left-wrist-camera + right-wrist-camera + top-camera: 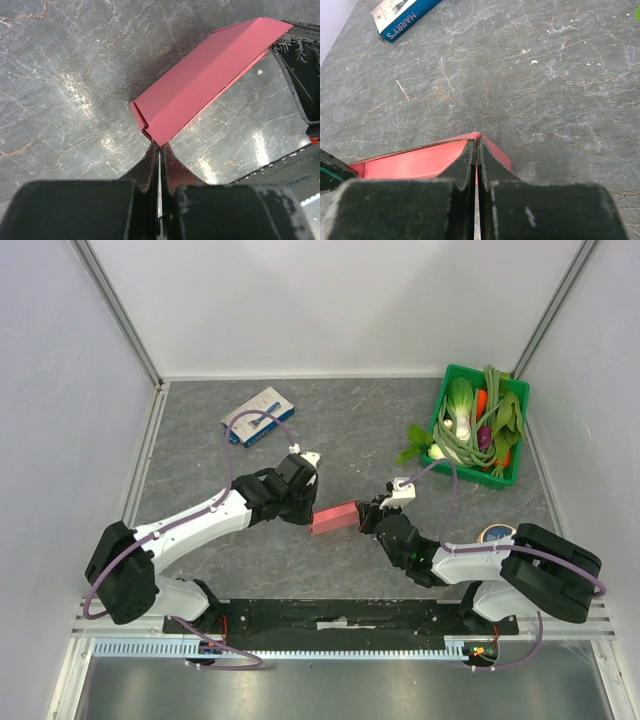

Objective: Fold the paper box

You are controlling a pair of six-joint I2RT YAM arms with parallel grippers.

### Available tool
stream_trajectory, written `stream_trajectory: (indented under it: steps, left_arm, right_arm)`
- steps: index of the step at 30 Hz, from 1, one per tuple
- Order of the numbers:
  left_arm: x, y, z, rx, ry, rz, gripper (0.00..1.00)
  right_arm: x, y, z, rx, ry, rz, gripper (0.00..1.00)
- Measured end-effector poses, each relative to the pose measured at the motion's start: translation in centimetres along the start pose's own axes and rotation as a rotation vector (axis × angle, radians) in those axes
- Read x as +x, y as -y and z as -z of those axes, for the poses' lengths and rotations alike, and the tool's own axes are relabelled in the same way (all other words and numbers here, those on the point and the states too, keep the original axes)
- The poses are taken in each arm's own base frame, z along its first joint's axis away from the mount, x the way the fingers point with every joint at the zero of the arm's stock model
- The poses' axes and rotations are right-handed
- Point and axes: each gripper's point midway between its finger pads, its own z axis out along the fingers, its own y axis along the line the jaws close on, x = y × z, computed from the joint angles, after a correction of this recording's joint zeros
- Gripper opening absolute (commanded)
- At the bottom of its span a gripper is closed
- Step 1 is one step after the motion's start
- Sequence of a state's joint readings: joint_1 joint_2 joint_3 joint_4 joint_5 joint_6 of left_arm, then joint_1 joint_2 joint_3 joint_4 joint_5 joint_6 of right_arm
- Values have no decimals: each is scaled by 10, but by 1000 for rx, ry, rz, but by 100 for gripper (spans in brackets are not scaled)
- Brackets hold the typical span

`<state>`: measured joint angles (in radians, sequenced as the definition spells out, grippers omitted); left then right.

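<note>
The pink-red paper box (334, 517) hangs between my two grippers near the middle of the table, partly folded into a long shape. My left gripper (309, 506) is shut on its left end. In the left wrist view the paper box (200, 80) stretches away from my pinched left gripper (160, 146) toward the other arm at top right. My right gripper (366, 516) is shut on the right end. In the right wrist view the paper box (415, 162) wraps round my closed right gripper (477, 141) at a folded corner.
A white-and-blue box (257, 416) lies at the back left, also the white-and-blue box (402, 17) in the right wrist view. A green basket (520, 435) of vegetables stands at the back right. A tape roll (497, 533) sits by the right arm.
</note>
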<state>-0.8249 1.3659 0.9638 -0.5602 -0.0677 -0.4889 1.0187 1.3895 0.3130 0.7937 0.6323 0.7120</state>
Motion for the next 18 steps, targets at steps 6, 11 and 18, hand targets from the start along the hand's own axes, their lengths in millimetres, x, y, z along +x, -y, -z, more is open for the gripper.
stream_trajectory:
  steps: [6,11,18]
  left_arm:
    - [-1,4,5,47,-39,67,13]
    - [-4,3,5,60,-39,94,39]
    - [-6,2,19,82,17,92,51]
  right_arm:
    - [0,0,0,0,0,-2,0]
    - [2,-3,0,-16,-8,-8,0]
    - [6,-15,4,-68,-33,-20,0]
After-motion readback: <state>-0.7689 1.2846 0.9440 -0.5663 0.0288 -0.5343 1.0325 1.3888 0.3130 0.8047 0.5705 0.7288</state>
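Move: Between the two grippers, the paper box has its middle about 5 cm right of the left hand and 2 cm farther out, some 2 cm lower; from the right hand it is 5 cm left, 2 cm back and as much lower. The blue-and-white packet lies roughly 24 cm ahead and 12 cm left of the left hand; the leafy greens are about 13 cm ahead and 11 cm right of the right hand, both on the table. Opening its shut fingers to about half wide at the box's left end corner, the left hand ends its pinch there, tilting about 5 degrees and then rising some 2 cm. Meanwhile the right hand keeps its pinch on the rim at the right end and, after a pause, carries the box left about 1.5 cm and back 1 cm, turning slightly counter-clockwise. ##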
